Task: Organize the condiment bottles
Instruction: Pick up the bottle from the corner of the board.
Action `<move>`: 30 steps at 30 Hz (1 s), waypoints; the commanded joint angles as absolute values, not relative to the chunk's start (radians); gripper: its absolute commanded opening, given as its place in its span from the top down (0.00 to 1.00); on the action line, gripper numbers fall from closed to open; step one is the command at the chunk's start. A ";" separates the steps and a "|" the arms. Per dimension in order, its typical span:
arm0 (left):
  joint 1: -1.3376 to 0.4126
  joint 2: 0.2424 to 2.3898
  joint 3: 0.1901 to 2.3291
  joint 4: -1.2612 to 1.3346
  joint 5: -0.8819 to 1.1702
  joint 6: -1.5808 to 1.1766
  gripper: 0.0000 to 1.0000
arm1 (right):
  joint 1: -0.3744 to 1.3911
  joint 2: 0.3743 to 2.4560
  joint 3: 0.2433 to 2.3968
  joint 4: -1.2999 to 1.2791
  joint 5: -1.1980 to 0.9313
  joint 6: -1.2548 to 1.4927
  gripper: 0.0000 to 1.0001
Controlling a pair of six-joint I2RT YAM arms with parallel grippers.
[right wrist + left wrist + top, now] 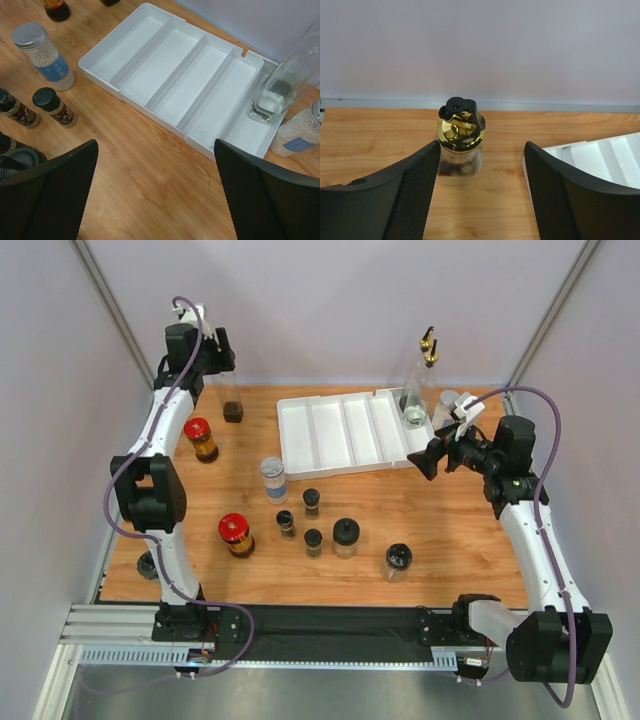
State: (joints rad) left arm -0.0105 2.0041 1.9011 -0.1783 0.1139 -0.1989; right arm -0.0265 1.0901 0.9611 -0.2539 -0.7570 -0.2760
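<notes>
My left gripper (482, 150) hangs open at the far left of the table around the top of a tall clear bottle (460, 132) with a gold spout and dark liquid (232, 406). The spout sits close to the left finger (415, 185), with a wide gap to the right one. The white tray (340, 430) holds two more tall clear bottles (272, 97) in its right end compartment. My right gripper (428, 460) is open above bare wood in front of the tray (165, 75). Two red-capped jars (201, 438) (236, 534) stand on the left.
A grey-lidded jar (273, 478) stands in front of the tray and another (300, 132) stands by its right end. Small black-lidded jars (311, 502) (286, 523) (313, 541) and two wider ones (346, 537) (397, 561) cluster mid-table. Walls close the back and sides.
</notes>
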 commanded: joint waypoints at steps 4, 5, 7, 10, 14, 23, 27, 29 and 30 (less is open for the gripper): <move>-0.006 2.036 1.940 -0.069 0.086 -0.121 0.26 | -0.025 1.060 0.953 -0.227 -0.796 -0.290 0.00; -0.005 2.051 1.944 -0.061 0.083 -0.120 0.26 | -0.025 1.060 0.951 -0.226 -0.798 -0.298 0.00; -0.006 2.065 1.947 -0.043 0.086 -0.117 0.27 | -0.025 1.057 0.943 -0.227 -0.793 -0.308 0.00; -0.006 2.094 1.970 -0.040 0.074 -0.117 0.30 | -0.025 1.058 0.939 -0.225 -0.792 -0.318 0.00; -0.006 2.120 1.976 -0.025 0.064 -0.100 0.35 | -0.025 1.063 0.939 -0.227 -0.793 -0.322 0.00; -0.006 2.123 1.957 -0.005 0.075 -0.083 0.93 | -0.025 1.063 0.937 -0.236 -0.790 -0.337 0.00; -0.005 2.057 1.904 0.075 0.071 -0.060 1.00 | -0.025 1.062 0.936 -0.238 -0.790 -0.344 0.00; -0.006 2.036 1.893 0.092 0.071 -0.045 1.00 | -0.025 1.062 0.936 -0.239 -0.793 -0.347 0.00; -0.005 2.014 1.890 0.097 0.072 -0.031 1.00 | -0.025 1.063 0.936 -0.241 -0.793 -0.348 0.00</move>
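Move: The bottle at the corner of the board stands about 4 cm ahead of the left hand and 1 cm to its left. Its middle is some 14 cm lower, with the gold stopper near hand height. The red-capped jar is roughly 9 cm back and 8 cm left, the silver-capped jar about 22 cm back and 17 cm right, both some 20 cm down. From the right hand the bottle lies about 31 cm ahead and 58 cm left. Pinches the bottle's neck just below the gold stopper: the left hand, not yet touching, sinks about 4 cm and eases nearly 4 cm forward with a slight drift left, rolling some 5 to 10 degrees, left side up. The fingers narrow from wide to about half open, settle there on the neck, and the hand then holds in place. ##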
